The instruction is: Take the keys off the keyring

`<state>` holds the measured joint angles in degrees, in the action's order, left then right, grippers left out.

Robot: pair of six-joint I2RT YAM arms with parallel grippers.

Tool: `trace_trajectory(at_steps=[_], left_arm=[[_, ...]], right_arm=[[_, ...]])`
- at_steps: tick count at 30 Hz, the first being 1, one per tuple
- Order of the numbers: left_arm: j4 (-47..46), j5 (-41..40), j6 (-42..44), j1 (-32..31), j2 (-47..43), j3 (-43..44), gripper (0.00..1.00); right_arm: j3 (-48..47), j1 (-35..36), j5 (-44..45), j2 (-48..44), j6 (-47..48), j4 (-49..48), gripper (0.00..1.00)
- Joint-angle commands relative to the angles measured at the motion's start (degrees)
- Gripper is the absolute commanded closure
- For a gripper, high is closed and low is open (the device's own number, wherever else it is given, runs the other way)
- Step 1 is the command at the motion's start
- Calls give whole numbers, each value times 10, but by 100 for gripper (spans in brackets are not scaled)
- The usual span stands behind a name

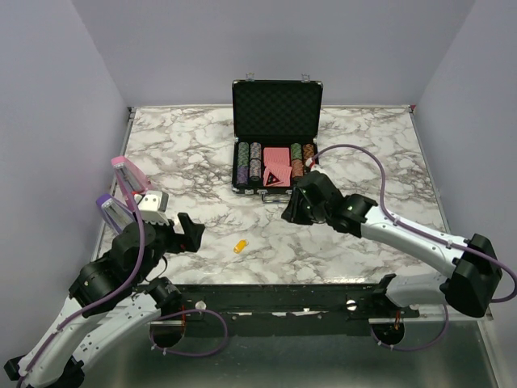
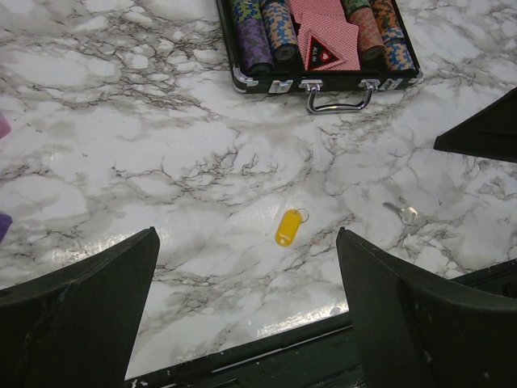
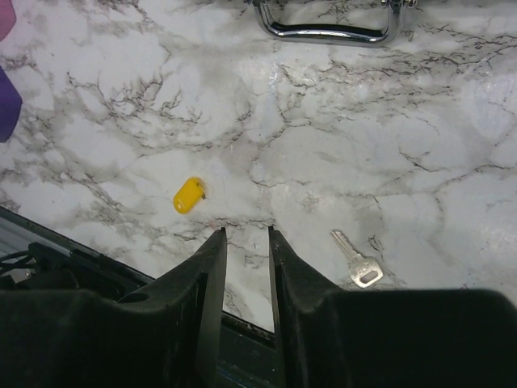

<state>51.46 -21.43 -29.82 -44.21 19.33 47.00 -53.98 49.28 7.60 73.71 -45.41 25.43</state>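
Observation:
The yellow keyring lies flat on the marble near the table's front edge, also seen in the left wrist view and the right wrist view. One silver key lies loose on the marble, apart from the keyring, to its right. My right gripper hovers over the table between keyring and key, its jaws a narrow gap apart with nothing in them. My left gripper stands wide open and empty, back from the keyring by the front edge. In the top view the left gripper is left of the keyring and the right gripper is to its right.
An open black chip case with chips and cards stands at the back middle, its silver handle facing the arms. A pink block and a purple block sit at the left edge.

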Motion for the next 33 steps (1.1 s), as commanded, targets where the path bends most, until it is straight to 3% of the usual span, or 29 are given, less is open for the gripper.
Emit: trace_trajectory(at_steps=[1,3,8,12,14,23,33], left_arm=[[-4,-13,-1,3,-5,-6,1],[-5,-12,-1,3,-6,-5,1],[-7,-12,0,3,-12,-8,1],[-9,-11,1,3,-18,-9,1],[-12,-9,3,3,-19,-12,1],[-16,-1,5,3,-20,-14,1],[-33,7,4,3,-62,-21,1]], right_arm=[[-22,-1,-7,-23,5,4,64],[-22,-1,-4,-30,8,7,61],[-20,-1,28,-52,11,20,31],[-20,0,47,-70,15,31,18],[-21,-1,61,-79,17,38,1],[-20,-1,137,-131,10,60,0],[5,-1,152,-205,41,24,0]])
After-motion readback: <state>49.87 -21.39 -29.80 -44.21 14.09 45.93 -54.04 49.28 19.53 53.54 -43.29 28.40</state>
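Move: The freed key lies flat on the marble almost under the empty, part-open right hand: about 15 cm below it, some 3 cm to its right and 2 cm back. Still from the right hand, the yellow key tag with its ring sits roughly 18 cm to the left and about level fore and aft, and the case handle is about 18 cm ahead and 4 cm left. From the left hand the key is some 29 cm right, 5 cm ahead and 25 cm below. The key is left lying as the right hand, already clear of it, climbs away about 10 cm, at first nearly straight up, then also drifting some 5 cm to the right. Its fingers spread from partly open to fully wide on the way, and the wrist tips the fingertips up by nearly 20 degrees with a slight clockwise turn. It touches nothing. ##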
